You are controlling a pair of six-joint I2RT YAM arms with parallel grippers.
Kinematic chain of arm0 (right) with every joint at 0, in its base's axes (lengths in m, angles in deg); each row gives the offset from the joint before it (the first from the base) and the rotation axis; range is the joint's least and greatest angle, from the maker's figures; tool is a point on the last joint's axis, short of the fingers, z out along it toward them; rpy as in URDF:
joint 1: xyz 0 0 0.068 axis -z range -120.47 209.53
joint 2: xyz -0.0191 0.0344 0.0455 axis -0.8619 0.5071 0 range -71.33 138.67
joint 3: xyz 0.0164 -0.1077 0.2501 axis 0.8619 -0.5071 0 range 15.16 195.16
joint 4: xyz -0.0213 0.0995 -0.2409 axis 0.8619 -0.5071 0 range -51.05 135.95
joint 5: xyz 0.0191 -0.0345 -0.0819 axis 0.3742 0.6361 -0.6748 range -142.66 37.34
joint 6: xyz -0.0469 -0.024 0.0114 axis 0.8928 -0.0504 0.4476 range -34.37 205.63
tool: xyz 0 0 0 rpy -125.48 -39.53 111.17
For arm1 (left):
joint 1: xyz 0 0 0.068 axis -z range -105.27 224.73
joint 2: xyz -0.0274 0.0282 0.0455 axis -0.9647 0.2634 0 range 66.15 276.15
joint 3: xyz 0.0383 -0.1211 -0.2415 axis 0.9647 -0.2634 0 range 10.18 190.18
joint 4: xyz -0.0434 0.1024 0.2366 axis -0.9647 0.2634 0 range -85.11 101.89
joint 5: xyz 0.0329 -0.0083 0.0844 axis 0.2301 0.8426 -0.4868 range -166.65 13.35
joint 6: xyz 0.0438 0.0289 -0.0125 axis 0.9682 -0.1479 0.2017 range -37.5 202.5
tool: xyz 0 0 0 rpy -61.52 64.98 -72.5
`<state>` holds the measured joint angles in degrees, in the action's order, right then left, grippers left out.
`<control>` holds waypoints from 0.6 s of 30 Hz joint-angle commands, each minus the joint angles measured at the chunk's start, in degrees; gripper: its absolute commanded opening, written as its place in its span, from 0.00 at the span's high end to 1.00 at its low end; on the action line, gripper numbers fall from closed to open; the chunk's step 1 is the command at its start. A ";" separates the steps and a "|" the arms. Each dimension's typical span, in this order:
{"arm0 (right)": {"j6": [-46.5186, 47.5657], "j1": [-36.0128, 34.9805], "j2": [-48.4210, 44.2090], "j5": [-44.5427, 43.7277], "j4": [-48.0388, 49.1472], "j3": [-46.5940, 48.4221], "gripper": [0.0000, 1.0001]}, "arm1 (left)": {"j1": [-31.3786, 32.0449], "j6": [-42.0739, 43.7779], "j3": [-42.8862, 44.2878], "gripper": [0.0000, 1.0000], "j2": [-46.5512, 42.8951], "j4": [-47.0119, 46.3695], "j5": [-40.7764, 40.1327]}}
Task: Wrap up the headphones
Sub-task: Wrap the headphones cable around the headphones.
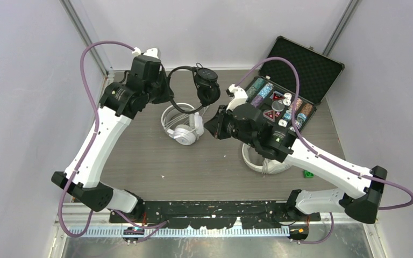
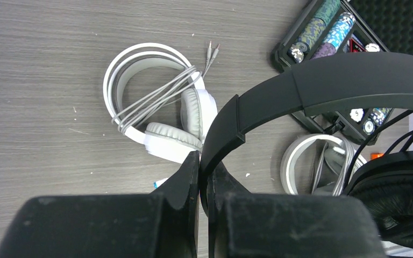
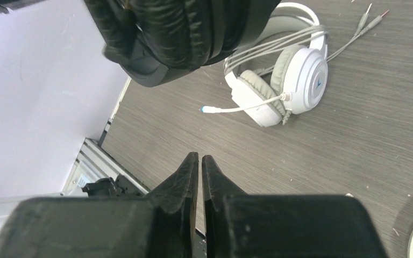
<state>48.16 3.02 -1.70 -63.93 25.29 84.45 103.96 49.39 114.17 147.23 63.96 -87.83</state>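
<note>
The black headset hangs above the table at the back, its headband (image 2: 312, 86) pinched by my shut left gripper (image 2: 204, 161) and its padded cups (image 1: 207, 86) hanging to the right. Thin black cable strands (image 2: 408, 129) run beside one cup. In the right wrist view the black cups (image 3: 183, 32) hang just above and ahead of my right gripper (image 3: 200, 158), whose jaws are together with nothing between them. One white headset (image 1: 183, 126) lies mid-table with its cable wound across the band (image 2: 150, 99). A second white headset (image 1: 263, 160) lies partly under my right arm.
An open black case (image 1: 304, 67) of coloured poker chips (image 1: 279, 105) stands at the back right. A small green object (image 1: 307, 173) lies near the right arm. The first white headset's plugs (image 2: 211, 51) and mic boom (image 3: 236, 108) rest on the wood-grain table (image 1: 204, 166).
</note>
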 commanded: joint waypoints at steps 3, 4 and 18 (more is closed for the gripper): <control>4.06 -2.85 -4.68 -10.22 0.27 5.17 0.78 | -0.23 -1.64 2.36 1.00 -2.92 -4.48 -3.48; 4.41 -3.70 -5.05 -11.77 -0.56 6.10 0.76 | -0.23 -1.53 2.41 1.00 -2.92 -4.49 -3.75; 6.30 -6.86 -1.90 -22.23 -3.61 17.75 0.63 | -0.24 -0.21 2.04 1.00 -2.37 -4.73 -6.04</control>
<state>53.64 -3.43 -6.01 -81.83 21.90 98.75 103.96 49.11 114.17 146.29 63.77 -93.03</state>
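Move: My left hand already holds the black headphones by the headband, their ear cups about 11 cm to its right, 5 cm ahead and roughly level with it. From my empty right hand those cups lie some 12 cm straight ahead and 5 cm up. The white headphones lie on the table about 7 cm ahead of my right hand, 10 cm left and 20 cm down; a second, wrapped pair sits about 22 cm to its right and 4 cm back. I lift my empty right hand almost straight up about 13 cm, starting gently and then fast, and drift some 4 cm right while I open its fingers to roughly a third and tip them up about 15 degrees with a slight clockwise turn. My left hand keeps its grip on the headband and eases the headphones some 1.5 cm left. ##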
